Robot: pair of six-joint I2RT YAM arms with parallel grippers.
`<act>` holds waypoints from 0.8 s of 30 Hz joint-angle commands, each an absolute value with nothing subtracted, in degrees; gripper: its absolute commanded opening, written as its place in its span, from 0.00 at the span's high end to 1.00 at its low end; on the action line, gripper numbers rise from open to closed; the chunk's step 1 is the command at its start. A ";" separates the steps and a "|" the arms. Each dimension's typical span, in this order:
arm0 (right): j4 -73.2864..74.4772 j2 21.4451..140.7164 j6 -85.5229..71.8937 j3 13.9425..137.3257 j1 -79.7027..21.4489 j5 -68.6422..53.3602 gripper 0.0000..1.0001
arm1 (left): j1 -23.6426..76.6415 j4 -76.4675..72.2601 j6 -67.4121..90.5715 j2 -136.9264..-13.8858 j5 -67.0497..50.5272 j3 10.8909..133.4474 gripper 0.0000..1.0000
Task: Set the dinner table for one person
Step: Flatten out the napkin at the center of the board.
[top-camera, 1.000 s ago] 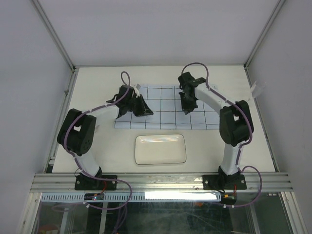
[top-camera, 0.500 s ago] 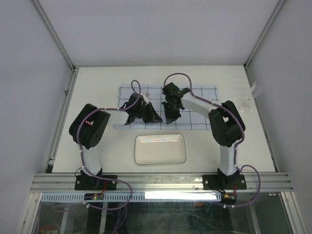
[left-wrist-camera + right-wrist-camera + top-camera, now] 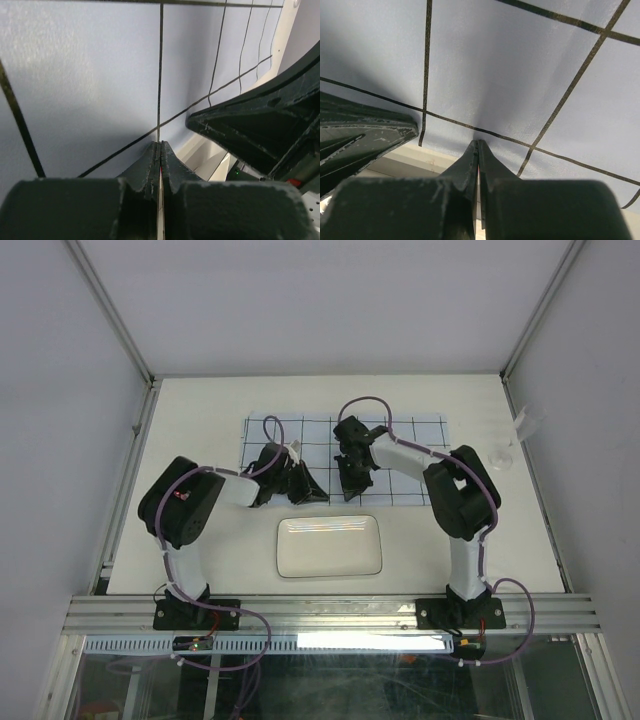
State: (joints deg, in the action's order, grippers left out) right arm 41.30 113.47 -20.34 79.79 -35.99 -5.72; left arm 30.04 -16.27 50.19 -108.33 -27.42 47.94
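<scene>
A pale-blue cloth [image 3: 410,440] with dark grid lines lies flat on the cream dinner table [image 3: 200,410]. Both grippers are low over the cloth's near edge, close together near its middle. My left gripper [image 3: 316,497] is shut, its tip [image 3: 160,144] resting on the cloth at a grid line. My right gripper [image 3: 350,492] is shut too, and its tip [image 3: 478,141] touches the cloth just inside the edge. I see no fold of cloth between either pair of jaws. A white rectangular plate [image 3: 330,546] sits on the table just in front of the cloth.
Aluminium rails edge the table, and pale walls close it in on three sides. A small white object [image 3: 525,424] and a clear one [image 3: 504,454] sit at the right edge. The right gripper's dark body [image 3: 250,125] fills the right of the left wrist view.
Both grippers have slid toward the cloth's near edge and toward each other, staying shut. The cloth and the plate have stayed in place.
</scene>
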 commanded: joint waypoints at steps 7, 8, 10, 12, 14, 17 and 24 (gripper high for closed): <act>42.32 115.42 -20.32 79.79 -36.12 -0.88 1.00 | 29.40 -11.39 46.04 -103.01 -23.79 42.02 1.00; 42.43 115.34 -20.30 79.85 -36.12 -0.62 1.00 | 28.91 -11.11 45.71 -102.67 -23.55 41.45 1.00; 42.76 115.01 -20.31 79.94 -36.17 -0.02 1.00 | 27.78 -10.74 45.15 -101.84 -23.00 40.20 1.00; 43.05 114.76 -20.16 79.98 -36.15 0.11 1.00 | 26.57 -10.00 44.57 -100.93 -21.98 38.87 1.00; 43.24 114.60 -20.13 79.98 -36.12 0.56 1.00 | 24.80 -9.61 43.78 -99.99 -21.51 37.50 1.00; 43.63 114.61 -20.04 80.00 -36.05 1.06 1.00 | 21.92 -9.48 42.69 -98.36 -21.80 35.15 1.00; 43.85 114.93 -20.04 80.17 -35.95 1.40 1.00 | 16.32 -8.04 40.06 -95.02 -21.41 31.37 1.00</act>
State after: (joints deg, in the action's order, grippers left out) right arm 41.65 113.56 -20.67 79.99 -36.34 -4.01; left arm 19.16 -14.41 45.69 -96.29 -27.57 34.26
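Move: The napkin's near left corner lies about 23 cm to the left of the left hand and 1 cm back, at fingertip height; the napkin's middle is some 11 cm ahead and 4 cm right. The white tray's middle sits about 12 cm back and 2 cm right. From the right hand, resting by the same near edge, that corner is roughly 29 cm left and 2 cm back. Closed left fingertips slide about 9 cm left along the napkin's near edge while the right's stay planted on it. ##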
